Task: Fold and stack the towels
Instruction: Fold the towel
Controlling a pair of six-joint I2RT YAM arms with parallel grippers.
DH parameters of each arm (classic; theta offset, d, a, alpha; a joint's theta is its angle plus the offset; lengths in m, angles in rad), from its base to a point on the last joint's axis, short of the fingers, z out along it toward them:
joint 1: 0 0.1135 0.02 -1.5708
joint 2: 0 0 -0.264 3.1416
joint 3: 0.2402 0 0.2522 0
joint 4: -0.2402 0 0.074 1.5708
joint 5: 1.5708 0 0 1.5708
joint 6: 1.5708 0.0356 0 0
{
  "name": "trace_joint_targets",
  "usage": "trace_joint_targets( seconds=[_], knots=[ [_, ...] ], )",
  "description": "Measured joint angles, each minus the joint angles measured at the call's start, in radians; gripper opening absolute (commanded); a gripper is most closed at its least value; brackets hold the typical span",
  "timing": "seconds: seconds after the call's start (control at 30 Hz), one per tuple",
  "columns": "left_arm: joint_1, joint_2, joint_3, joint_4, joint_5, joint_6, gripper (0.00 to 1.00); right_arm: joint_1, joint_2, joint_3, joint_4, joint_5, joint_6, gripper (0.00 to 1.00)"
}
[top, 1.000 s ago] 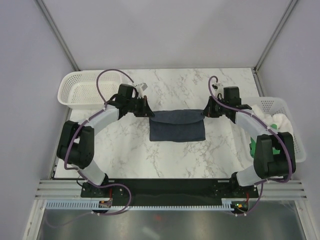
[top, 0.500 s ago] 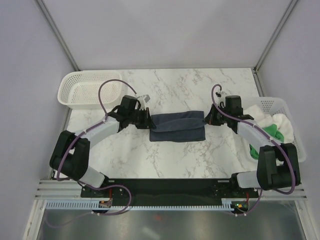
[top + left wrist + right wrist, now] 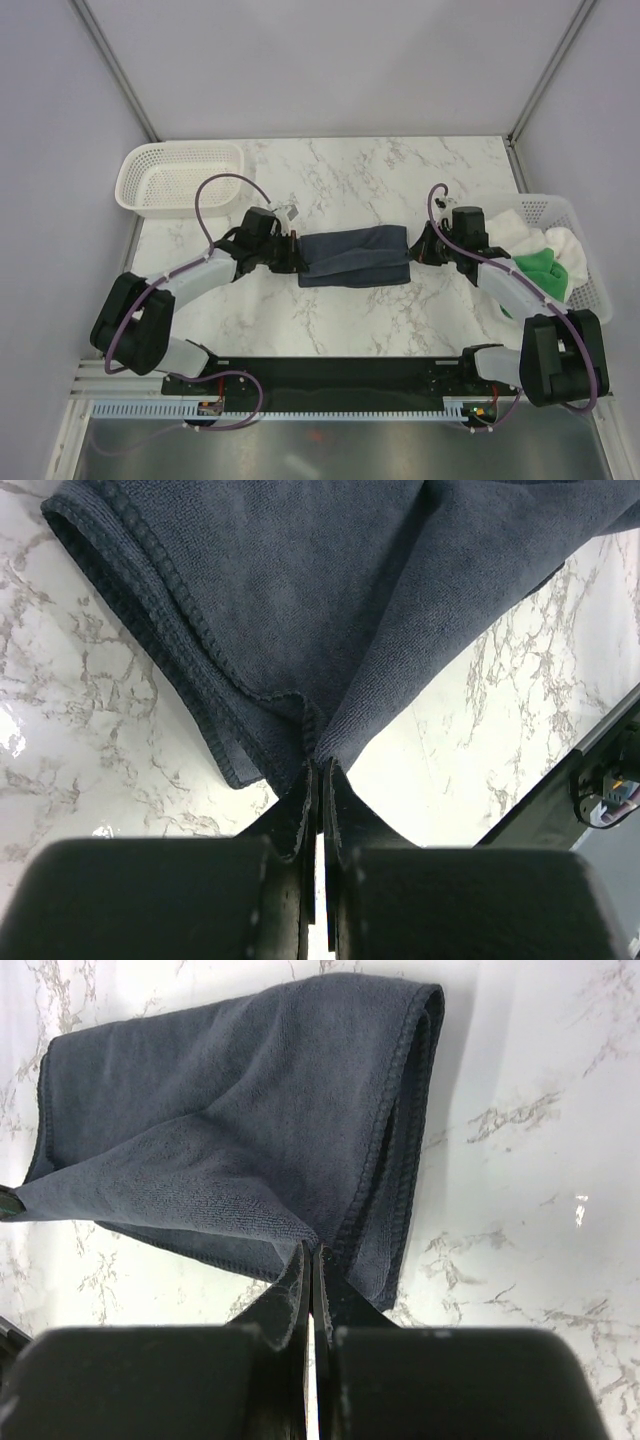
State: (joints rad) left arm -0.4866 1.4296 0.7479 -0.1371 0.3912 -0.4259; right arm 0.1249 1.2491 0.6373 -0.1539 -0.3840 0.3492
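The dark navy towel (image 3: 352, 256) lies doubled over on the marble table between my two arms. My left gripper (image 3: 295, 256) is shut on its left end, the cloth pinched at the fingertips (image 3: 318, 765) in the left wrist view. At the towel's right end my right gripper (image 3: 418, 249) is shut on a corner (image 3: 312, 1248). From both wrists the navy towel (image 3: 300, 610) (image 3: 250, 1130) shows a folded hemmed edge resting on the marble. The green towel (image 3: 540, 268) and the white fluffy towel (image 3: 515, 226) sit in the right basket.
An empty white mesh basket (image 3: 180, 177) stands at the back left. A second mesh basket (image 3: 590, 280) holding the other towels sits at the right edge, close to my right arm. Grey walls enclose the table.
Both grippers have drawn the held edge of the navy towel toward the near side and lower, folding it over itself; the towel now looks narrower front to back.
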Motion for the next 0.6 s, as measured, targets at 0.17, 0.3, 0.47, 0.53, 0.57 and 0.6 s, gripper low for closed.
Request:
trace_joint_targets(
  seconds=[0.17, 0.3, 0.47, 0.53, 0.57, 0.6],
  knots=[
    [0.0, -0.008, -0.027, 0.014, -0.022, -0.007, 0.11, 0.004, -0.037, -0.06, 0.008, 0.014, 0.031, 0.12],
    [-0.004, -0.012, -0.058, 0.017, -0.026, -0.02, 0.14, 0.008, -0.051, -0.109, 0.01, 0.038, 0.05, 0.3],
    [-0.011, -0.031, -0.079, 0.015, -0.028, -0.028, 0.23, 0.009, -0.06, -0.138, -0.003, 0.063, 0.068, 0.39],
    [-0.011, -0.045, -0.08, 0.009, -0.033, -0.036, 0.48, 0.009, -0.069, -0.137, -0.015, 0.072, 0.075, 0.42],
    [-0.012, -0.053, -0.079, 0.002, -0.038, -0.045, 0.52, 0.009, -0.075, -0.135, -0.027, 0.08, 0.076, 0.42],
    [-0.013, -0.064, -0.079, -0.014, -0.049, -0.053, 0.55, 0.009, -0.08, -0.129, -0.051, 0.096, 0.078, 0.42]
  ],
)
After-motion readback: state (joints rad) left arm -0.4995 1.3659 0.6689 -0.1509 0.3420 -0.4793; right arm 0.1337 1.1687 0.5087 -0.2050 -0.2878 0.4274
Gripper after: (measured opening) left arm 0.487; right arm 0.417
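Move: I already pinch one corner of the towel's upper layer in each hand. The under layer's near left corner lies about 3 cm back from my left hand, 1 cm left and 3 cm down. Its near right corner is some 4 cm behind my right hand and 3 cm down. The towel's far corners lie about 7 cm ahead of their hands, the right one 1 cm to the left of my right hand. The right basket stands about 29 cm right of my right hand, level with it. I bring the held edge back and down onto the towel's near edge: my right hand goes about 4 cm back and 3.5 cm down, tipping slightly further down, while my left goes only some 2 cm back and 2 cm down, easing a little left and rising slightly at the end. Both hands open to nearly half and let go of their corners. ##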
